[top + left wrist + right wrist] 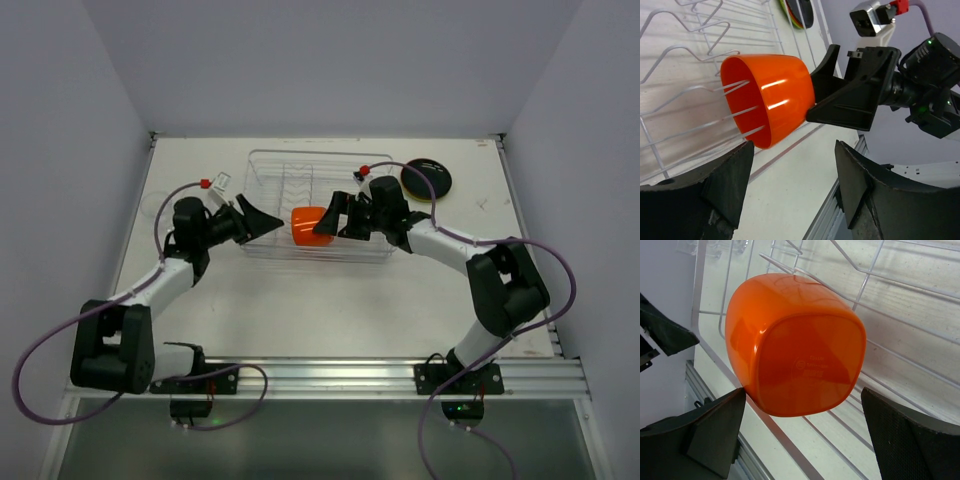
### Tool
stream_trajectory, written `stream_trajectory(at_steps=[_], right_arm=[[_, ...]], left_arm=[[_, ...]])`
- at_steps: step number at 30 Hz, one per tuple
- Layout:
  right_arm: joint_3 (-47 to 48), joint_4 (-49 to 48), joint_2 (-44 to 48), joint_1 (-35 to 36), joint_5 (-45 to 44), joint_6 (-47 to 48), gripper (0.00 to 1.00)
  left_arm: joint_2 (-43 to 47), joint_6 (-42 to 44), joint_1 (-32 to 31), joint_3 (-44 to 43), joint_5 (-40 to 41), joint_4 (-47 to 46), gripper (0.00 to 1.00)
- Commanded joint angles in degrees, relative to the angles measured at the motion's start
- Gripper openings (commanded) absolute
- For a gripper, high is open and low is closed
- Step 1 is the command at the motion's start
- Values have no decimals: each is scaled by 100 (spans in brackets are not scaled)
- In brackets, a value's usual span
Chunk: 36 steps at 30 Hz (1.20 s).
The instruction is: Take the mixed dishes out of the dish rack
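Observation:
The orange cup (pixel 307 225) lies on its side on the wire tines at the front of the clear dish rack (pixel 300 175). In the left wrist view its mouth (pixel 747 107) faces my left gripper (pixel 795 170), which stands open just short of the rim with nothing between its fingers. My right gripper (pixel 802 415) is open at the cup's square base (pixel 805 365), one finger on each side of it. A stack of plates with a black one on top (pixel 427 178) rests on the table right of the rack.
Both grippers face each other across the cup, the left gripper (pixel 268 220) reaching in over the rack's left front, the right gripper (pixel 322 218) inside it. Rack wires (pixel 900 315) run under and behind the cup. The table's front rail (pixel 330 375) lies near the arm bases.

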<state>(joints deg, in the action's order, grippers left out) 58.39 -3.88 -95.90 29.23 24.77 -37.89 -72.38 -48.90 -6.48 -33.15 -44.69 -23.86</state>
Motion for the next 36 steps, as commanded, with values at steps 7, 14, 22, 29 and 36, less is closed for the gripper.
stream_trajectory(at_steps=[7,14,22,29,36], right_arm=[[129,19,80,-23,-113,150,99],[111,-34,45,-23,-69,150,99],[85,-69,36,-23,-34,159,99],[76,-95,19,-23,1,150,99],[50,-104,54,-49,19,150,99]], left_arm=[[-864,320,-143,-912,267,363,61],[-1392,426,-476,-1255,513,505,54],[-1630,312,-521,-1221,470,321,47],[-1867,-83,-609,-1107,180,-223,47],[-2052,-549,-653,-904,-154,-1145,44]])
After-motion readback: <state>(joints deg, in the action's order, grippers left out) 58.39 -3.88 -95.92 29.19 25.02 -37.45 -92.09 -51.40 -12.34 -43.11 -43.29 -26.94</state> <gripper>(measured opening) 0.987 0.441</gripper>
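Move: The orange cup lies on its side in the rack, its mouth towards the left hand and its middle about 10 cm to that hand's right, 3 cm ahead and some 7 cm below. The rack's wire tines stand roughly 9 cm beyond the cup and 4 cm to its left; the rack's front rail runs about 6 cm nearer than the cup. From the right hand the cup is about 5 cm left, 2 cm ahead and 3 cm below. The orange cup's open rim is what the left hand goes for: about 4 cm forward first, then some 4 cm down and 4 cm right, tipping down slightly. Its fingers close partway, one coming in front of the mouth and the other alongside the outer wall, which it seems to touch. The right hand stays still and wide open around the base end. ##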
